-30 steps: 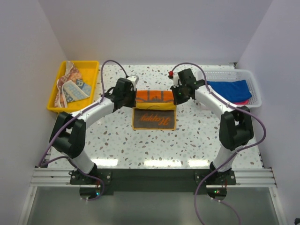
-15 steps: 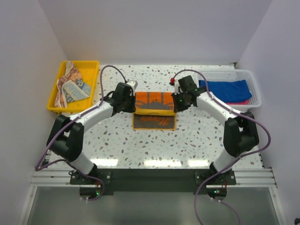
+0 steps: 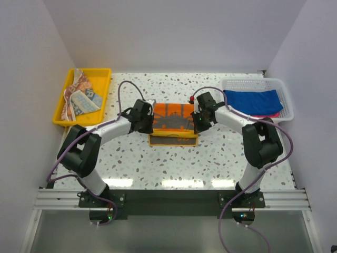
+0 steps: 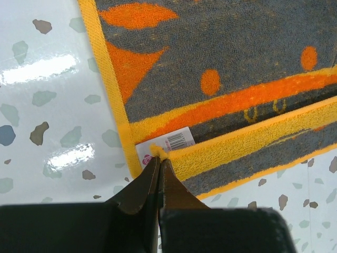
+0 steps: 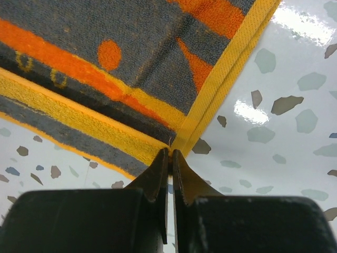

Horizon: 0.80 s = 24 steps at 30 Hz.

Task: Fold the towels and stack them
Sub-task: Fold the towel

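The orange towel with the yellow edge (image 3: 172,118) lies mid-table, its grey-patterned underside turned up as a flap over the near part. My left gripper (image 3: 150,125) (image 4: 159,158) is shut on the flap's left corner, beside a white label (image 4: 176,141). My right gripper (image 3: 197,124) (image 5: 169,152) is shut on the flap's right corner. A blue towel (image 3: 251,100) lies in the basket over a pink towel (image 3: 269,112). An orange-blue printed towel (image 3: 79,97) sits crumpled in the tray.
The yellow tray (image 3: 66,123) stands at the table's far left. At the far right stands the white mesh basket (image 3: 285,95). Both arms reach in from the near edge, with cables arching over them. White walls close in the sides and back.
Both grippers have come towards the near edge with the towel's far edge, drawing the flap over the lower part. Less of the near strip shows now.
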### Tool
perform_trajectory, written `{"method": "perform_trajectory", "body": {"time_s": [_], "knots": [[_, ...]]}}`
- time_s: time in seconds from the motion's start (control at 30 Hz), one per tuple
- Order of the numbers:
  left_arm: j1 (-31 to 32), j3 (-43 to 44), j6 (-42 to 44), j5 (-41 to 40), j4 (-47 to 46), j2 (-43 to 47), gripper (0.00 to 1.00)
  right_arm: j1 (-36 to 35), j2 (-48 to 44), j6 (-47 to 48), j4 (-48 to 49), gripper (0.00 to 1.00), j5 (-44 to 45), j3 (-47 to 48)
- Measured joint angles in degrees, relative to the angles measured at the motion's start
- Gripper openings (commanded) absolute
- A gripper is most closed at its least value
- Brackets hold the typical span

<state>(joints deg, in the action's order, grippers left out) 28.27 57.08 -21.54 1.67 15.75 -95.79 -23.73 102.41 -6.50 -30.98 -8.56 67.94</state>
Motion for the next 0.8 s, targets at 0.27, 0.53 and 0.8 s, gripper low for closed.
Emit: {"method": "perform_trajectory", "body": {"time_s": [0.27, 0.53, 0.8], "knots": [[0.3, -0.7, -0.4, -0.3, -0.2, 0.0, 0.0, 0.0, 0.3, 0.0, 0.3, 0.0, 0.1, -0.2], [0.4, -0.4, -0.5, -1.0, 0.7, 1.1, 0.0, 0.0, -2.8, -0.2, -0.7, 0.0, 0.5, 0.8], [0.4, 0.7, -1.0, -2.0, 1.7, 5.8, 0.0, 0.0, -9.1, -0.2, -2.6, 0.0, 1.5, 2.4]]}}
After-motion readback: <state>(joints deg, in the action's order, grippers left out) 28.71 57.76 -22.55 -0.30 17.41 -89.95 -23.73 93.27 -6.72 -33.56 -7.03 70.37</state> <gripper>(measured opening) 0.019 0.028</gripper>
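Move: From my left hand, the near left corner of the towel's lower layer lies about 5 cm back, 1 cm left and 3 cm down; the white label is some 2 cm ahead and 1 cm right, the far fold's middle about 12 cm ahead and 9 cm right. From my right hand, the near right corner is about 5 cm back and 1 cm right, the fold's middle 12 cm ahead and 9 cm left, the white basket roughly 13 cm ahead and 25 cm right. With both grippers still shut on the corners of the upper layer's yellow edge, I hold almost still just above the lower layer, then lift straight up again. My right hand leads, rising nearly 7 cm with its fingers tipping outward about 10 degrees; my left follows by about 4 cm, tipping half as much. ##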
